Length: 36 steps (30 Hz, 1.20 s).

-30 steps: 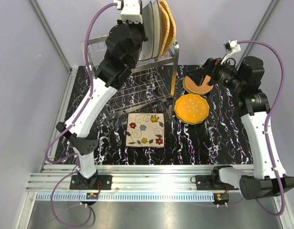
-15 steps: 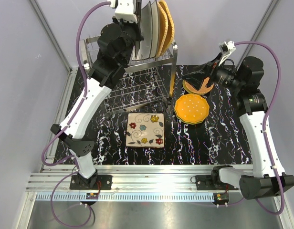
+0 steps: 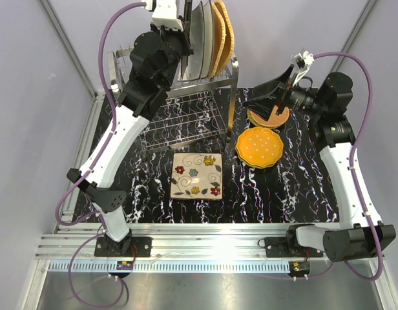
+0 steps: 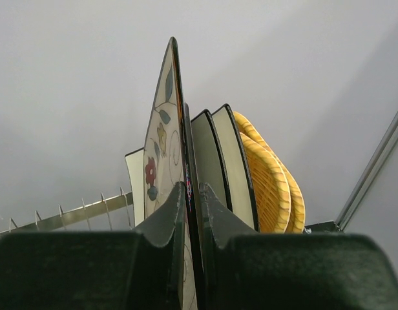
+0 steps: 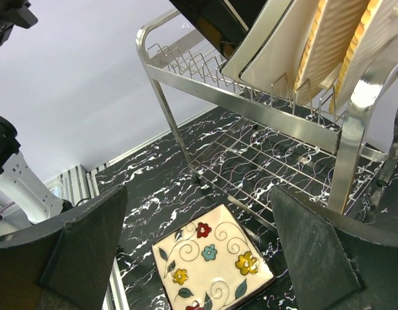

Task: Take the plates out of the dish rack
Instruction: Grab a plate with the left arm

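The dish rack (image 3: 186, 119) stands at the back left, with white plates (image 3: 200, 40) and woven tan-orange plates (image 3: 222, 35) upright on its top tier. My left gripper (image 3: 185, 26) is high above the rack's top, shut on the dark rim of a cream floral plate (image 4: 161, 129) held on edge. In the left wrist view, white plates (image 4: 228, 168) and woven ones (image 4: 273, 184) stand just right of it. My right gripper (image 3: 269, 102) hangs open and empty over a round woven plate (image 3: 270, 117) on the table.
An orange scalloped plate (image 3: 259, 147) and a square cream floral plate (image 3: 197, 175) lie flat on the black marbled table (image 3: 296, 187). The rack's lower wire shelf (image 5: 276, 155) is bare. Grey walls close in the back and the sides.
My left arm still holds the floral plate in the row. My right gripper has tipped upward, away from the woven plate on the table.
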Tool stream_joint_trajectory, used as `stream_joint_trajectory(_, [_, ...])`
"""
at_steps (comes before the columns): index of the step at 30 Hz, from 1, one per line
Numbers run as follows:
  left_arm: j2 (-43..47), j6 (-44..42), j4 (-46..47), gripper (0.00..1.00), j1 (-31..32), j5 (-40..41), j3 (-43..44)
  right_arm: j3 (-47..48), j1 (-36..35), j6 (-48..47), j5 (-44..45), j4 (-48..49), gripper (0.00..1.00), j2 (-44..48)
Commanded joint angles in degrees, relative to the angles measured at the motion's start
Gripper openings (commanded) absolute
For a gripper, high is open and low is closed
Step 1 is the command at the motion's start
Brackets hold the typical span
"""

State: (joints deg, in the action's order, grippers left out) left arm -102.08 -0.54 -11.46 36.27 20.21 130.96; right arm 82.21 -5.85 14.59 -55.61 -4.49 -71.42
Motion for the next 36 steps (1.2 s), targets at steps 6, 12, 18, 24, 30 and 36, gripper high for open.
stream_joint_trajectory(6, [4.17, 0.35, 8.04, 0.0, -0.06, -2.11, -4.04, 0.05, 0.05, -1.32, -0.37, 0.28, 1.0, 1.54])
stream_joint_trajectory(12, [3.91, 0.36, 9.44, 0.0, 0.82, 0.09, -6.5, -0.56, -0.04, -1.76, 0.07, -0.95, 1.0, 2.16])
stream_joint_trajectory(18, [1.89, 0.36, 8.66, 0.0, 2.05, 3.17, -6.33, -0.83, -0.04, -1.49, 0.68, -1.05, 1.0, 2.25])
stream_joint_trajectory(24, [0.75, 3.78, 4.09, 0.0, 2.31, 5.02, -6.41, -1.44, -0.04, -1.49, 1.12, -1.31, 1.0, 2.86])
stream_joint_trajectory(30, [0.22, 6.25, 0.31, 0.02, 2.31, 3.97, -6.15, -1.79, 0.05, -1.32, 1.65, -1.31, 1.0, 3.21])
stream_joint_trajectory(36, [-1.36, 7.65, -2.95, 0.02, 2.31, 2.47, -4.57, -2.32, 0.05, -0.97, 1.91, -1.05, 1.0, 3.57])
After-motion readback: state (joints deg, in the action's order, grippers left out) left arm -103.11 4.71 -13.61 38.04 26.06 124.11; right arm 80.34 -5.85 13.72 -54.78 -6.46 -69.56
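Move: Between the left fingers the upright floral plate is already pinched by its near edge. Its place in the rack lies about 8 cm ahead of the left hand, 2 cm right and some 7 cm lower. At about that depth and height, the white plate stands 4 cm to the hand's right, the cream plate 6 cm and the nearer yellow basket about 8 cm. From the idle right hand that place is roughly 20 cm ahead, 14 cm left and 6 cm above. Lowering the floral plate towards the rack, the left hand sinks about 7 cm, in two stages with a near-halt between, easing a little forward and to its right towards the white plate. The fingers keep their pinch on the near edge while the wrist tips down some 10 degrees, mostly in the second drop. ##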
